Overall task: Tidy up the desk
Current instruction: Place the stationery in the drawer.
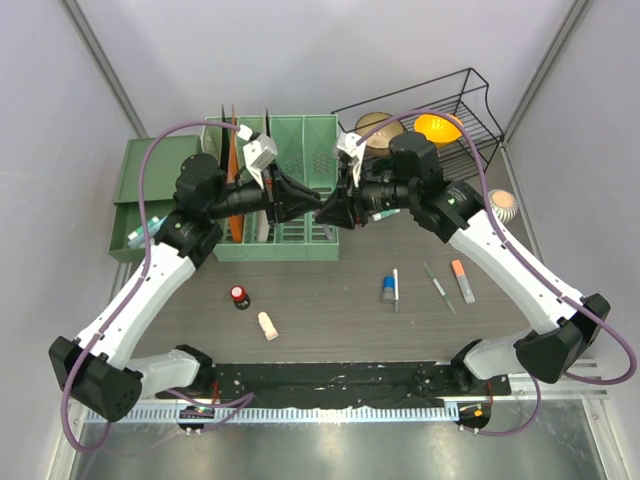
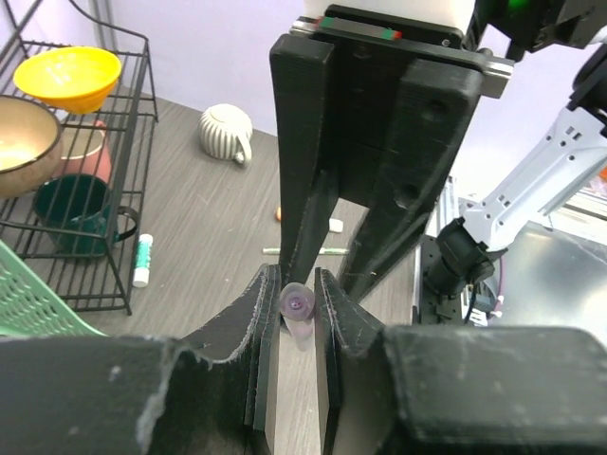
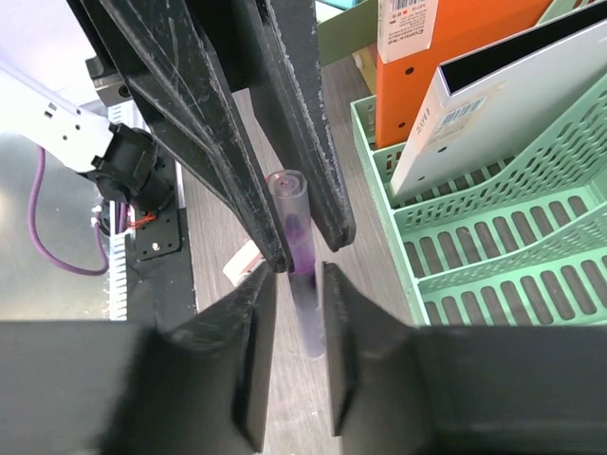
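Observation:
Both grippers meet tip to tip above the back of the desk, in front of the green rack. A translucent purple pen lies between them, its lower end showing just below them in the top view. My left gripper is shut on the pen's capped end; it also shows in the top view. My right gripper has its jaws narrowly open around the pen's other end: one finger touches it and a thin gap shows at the other. It also shows in the top view.
A green file rack with orange and white binders stands behind the grippers, with a green drawer box to its left. A wire rack holds bowls. On the desk lie a red-capped bottle, a beige piece, a glue stick and pens.

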You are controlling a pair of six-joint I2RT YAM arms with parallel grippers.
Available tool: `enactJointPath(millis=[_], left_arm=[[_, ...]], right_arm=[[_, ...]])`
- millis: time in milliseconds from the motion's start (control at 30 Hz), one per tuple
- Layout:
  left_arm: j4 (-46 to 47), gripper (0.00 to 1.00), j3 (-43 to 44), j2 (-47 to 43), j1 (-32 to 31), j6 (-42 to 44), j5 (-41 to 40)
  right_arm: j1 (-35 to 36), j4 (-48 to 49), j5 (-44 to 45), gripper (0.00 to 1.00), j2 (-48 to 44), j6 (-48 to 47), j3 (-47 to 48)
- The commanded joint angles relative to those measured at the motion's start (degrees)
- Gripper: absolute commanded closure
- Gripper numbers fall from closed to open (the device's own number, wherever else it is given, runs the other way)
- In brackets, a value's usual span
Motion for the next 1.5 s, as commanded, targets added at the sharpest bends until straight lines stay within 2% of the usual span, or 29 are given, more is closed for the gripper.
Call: enactJointPath(millis=[0,67,100,300,500,667,833,933,967,1067,1233,1333,1467], left_arm=[[1.8,1.00,0.2,-2.2,0.3,1.5,-1.9],[-0.9,1.00,0.8,-2.9,0.3,2.9,-2.7],[-1.3,1.00,1.5,-3.1,0.2,4.2,-3.1],[-7.2,1.00,3.4,-4.8,1.0,6.8,-5.0],[-14.5,1.00,8.0,-6.2,2.2,12.1,-8.7],[-27.1,1.00,13.8,-7.8,4.3,19.6,-13.4],[-38.3,1.00,20.6,-8.7,6.9,28.2,-24.0],[-46.2,1.00,25.0,-8.7,12.7,33.4,-25.3],[-49.3,1.00,27.2,-8.5,16.7,34.6,-25.2],[-53.6,1.00,30.9,-8.0,23.8,39.8,-26.3],[-61.9,1.00,34.3,-3.3,30.3,50.3,-31.5],[-62.3,1.00,33.8,-0.5,33.8,54.5,-34.7],[-62.1,1.00,33.3,2.8,38.7,61.2,-34.5]], right_arm=[[0.3,1.1,1.2,0.60,-0.2,0.4,1.0],[0.4,0.6,2.8,0.53,-0.6,-0.2,0.4],[0.3,0.4,3.6,0.46,-0.8,-0.4,-0.4],[0.3,-0.6,8.5,0.32,-2.7,-2.8,-3.0],[0.1,-1.8,15.7,0.29,-5.4,-6.2,-5.6],[-0.4,-2.0,17.3,0.28,-7.5,-7.3,-8.5],[-0.8,-3.3,19.0,0.28,-8.8,-8.5,-10.6],[-1.0,-4.0,19.6,0.28,-9.2,-9.0,-11.4],[-1.0,-4.0,19.7,0.28,-9.4,-9.2,-11.7],[-1.2,-4.0,19.9,0.28,-9.8,-9.7,-12.7],[-1.5,-4.0,19.8,0.28,-9.1,-9.9,-13.5],[-1.7,-4.0,20.1,0.29,-8.9,-9.9,-13.9],[-1.8,-4.3,22.7,0.29,-8.8,-10.2,-14.1]])
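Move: The open green drawer, where my left hand takes the purple pen, lies about 35 cm to its left, 7 cm farther out and some 24 cm lower; the binder rack's middle is roughly 18 cm ahead, 8 cm left and 26 cm below. From my right hand, the white pen on the desk is about 14 cm right, level fore and aft, 34 cm down, with the blue-capped bottle some 2 cm left of that pen and the slim green pen 11 cm right of it. I open my right fingers wide from their already loosened hold, handing the purple pen over, and draw that hand about 7 cm right and 8 cm down, towards the white pen. My left hand keeps the purple pen pinched and sweeps some 30 cm left towards the drawer, slightly forward, first rising, then sinking, while its fingers swing counter-clockwise by about 65 degrees from pointing right to forward and a little down. ##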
